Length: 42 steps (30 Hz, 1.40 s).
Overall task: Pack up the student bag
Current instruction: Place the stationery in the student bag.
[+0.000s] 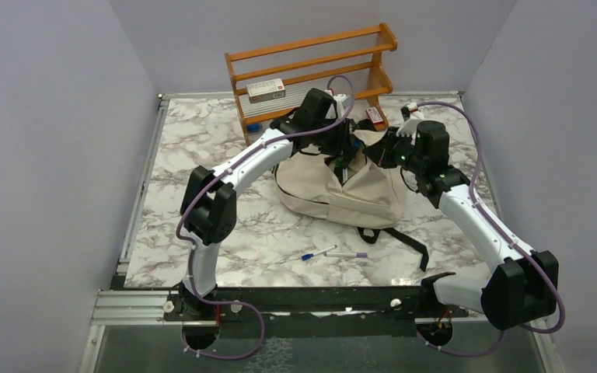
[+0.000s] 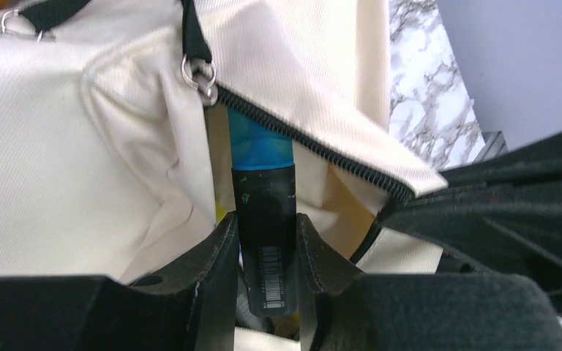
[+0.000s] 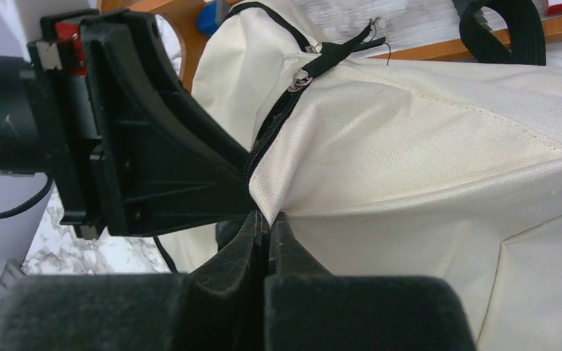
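Observation:
The student bag (image 1: pixel 342 196), a cream fabric backpack with black zippers, lies in the middle of the marble table with its top open. My left gripper (image 2: pixel 263 230) is shut on a black marker (image 2: pixel 263 212) with a blue cap (image 2: pixel 257 142). The capped end pokes into the bag's opening beside the zipper (image 2: pixel 315 142). In the top view this gripper (image 1: pixel 340 159) hangs over the bag's mouth. My right gripper (image 3: pixel 268 217) is shut on the cream edge of the bag (image 3: pixel 424 146) by the zipper and holds the flap up; from above it (image 1: pixel 385 155) sits at the bag's right.
Two pens (image 1: pixel 319 252) (image 1: pixel 347 255) lie on the table in front of the bag. A wooden rack (image 1: pixel 311 66) stands at the back with a small box (image 1: pixel 266 90) on it. A black strap (image 1: pixel 408 241) trails from the bag's right.

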Each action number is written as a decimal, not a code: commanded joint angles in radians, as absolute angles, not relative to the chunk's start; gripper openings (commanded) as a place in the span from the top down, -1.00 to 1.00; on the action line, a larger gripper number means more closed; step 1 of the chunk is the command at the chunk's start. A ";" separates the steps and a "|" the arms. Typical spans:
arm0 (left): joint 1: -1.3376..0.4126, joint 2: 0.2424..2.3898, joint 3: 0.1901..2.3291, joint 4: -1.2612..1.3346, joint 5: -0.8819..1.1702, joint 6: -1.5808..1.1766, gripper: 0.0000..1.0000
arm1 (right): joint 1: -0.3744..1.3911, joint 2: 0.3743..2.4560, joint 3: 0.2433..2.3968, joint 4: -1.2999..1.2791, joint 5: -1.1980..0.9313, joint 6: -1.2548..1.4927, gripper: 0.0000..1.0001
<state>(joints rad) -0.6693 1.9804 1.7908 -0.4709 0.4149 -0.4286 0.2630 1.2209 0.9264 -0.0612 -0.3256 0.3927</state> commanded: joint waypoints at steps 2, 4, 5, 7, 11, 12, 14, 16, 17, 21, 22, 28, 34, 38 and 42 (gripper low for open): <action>-0.669 2.043 1.883 -0.443 0.468 -0.469 1.00 | 0.267 1.184 0.945 0.011 -0.384 0.413 0.99; -0.670 2.046 1.881 -0.440 0.473 -0.467 0.83 | 0.266 1.180 0.941 0.006 -0.379 0.414 0.99; -0.672 2.045 1.877 -0.439 0.474 -0.465 0.77 | 0.267 1.177 0.938 0.004 -0.376 0.416 0.99; -0.672 2.039 1.872 -0.439 0.476 -0.460 0.55 | 0.267 1.176 0.939 0.002 -0.367 0.419 0.99; -0.672 2.023 1.856 -0.430 0.472 -0.446 0.32 | 0.267 1.191 0.940 0.002 -0.377 0.419 0.99; -0.672 2.023 1.857 -0.430 0.476 -0.443 0.29 | 0.267 1.196 0.944 0.002 -0.381 0.419 0.99; -0.672 2.022 1.862 -0.430 0.501 -0.436 0.18 | 0.267 1.200 0.948 0.002 -0.393 0.418 0.99; -0.673 2.015 1.860 -0.430 0.508 -0.427 0.06 | 0.267 1.200 0.948 0.002 -0.395 0.416 0.99; -0.673 2.009 1.856 -0.430 0.508 -0.422 0.03 | 0.267 1.200 0.949 0.002 -0.391 0.416 0.99; -0.672 1.985 1.839 -0.431 0.502 -0.407 -0.02 | 0.267 1.197 0.953 0.002 -0.384 0.411 0.99; -0.673 1.977 1.834 -0.431 0.501 -0.402 -0.02 | 0.267 1.197 0.952 0.002 -0.384 0.409 0.99; -0.672 1.906 1.787 -0.427 0.538 -0.293 -0.02 | 0.267 1.186 0.948 -0.028 -0.366 0.401 0.99; -0.672 1.744 1.603 -0.382 0.528 -0.141 -0.02 | 0.267 1.180 0.961 -0.051 -0.350 0.385 0.99; -0.672 1.608 1.420 -0.294 0.516 -0.070 -0.03 | 0.267 1.180 0.963 -0.053 -0.324 0.364 0.99; -0.672 1.448 1.214 -0.103 0.565 -0.066 -0.08 | 0.267 1.186 0.976 -0.075 -0.308 0.338 0.99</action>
<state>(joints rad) -0.6697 1.5894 1.3731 -0.3130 0.5140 -0.1249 0.2626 1.2209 0.9268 -0.0734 -0.3256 0.3737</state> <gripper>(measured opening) 0.519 0.023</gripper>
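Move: Just below the left hand, which still holds the blue highlighter, lies the bag's mouth, its middle roughly 5 cm down, 2 cm back and 1 cm to the right. The green marker already inside is about 4 cm back, 3 cm to the left and 6 cm down. The right gripper, shut on the bag's rim, is some 5 cm to the right and 2 cm back, nearly level. From that right hand the mouth lies about 4 cm left, straight across, and 5 cm down. Easing about 1.5 cm to the right and 1 cm forward into the bag's mouth, the left hand pauses, opens its fingers to about half and lets go of the blue highlighter. It then draws away back and to the left, rising some 4 cm, with the wrist rolling about 20 degrees. The right hand stays in place, keeping its pinch on the bag's rim. ##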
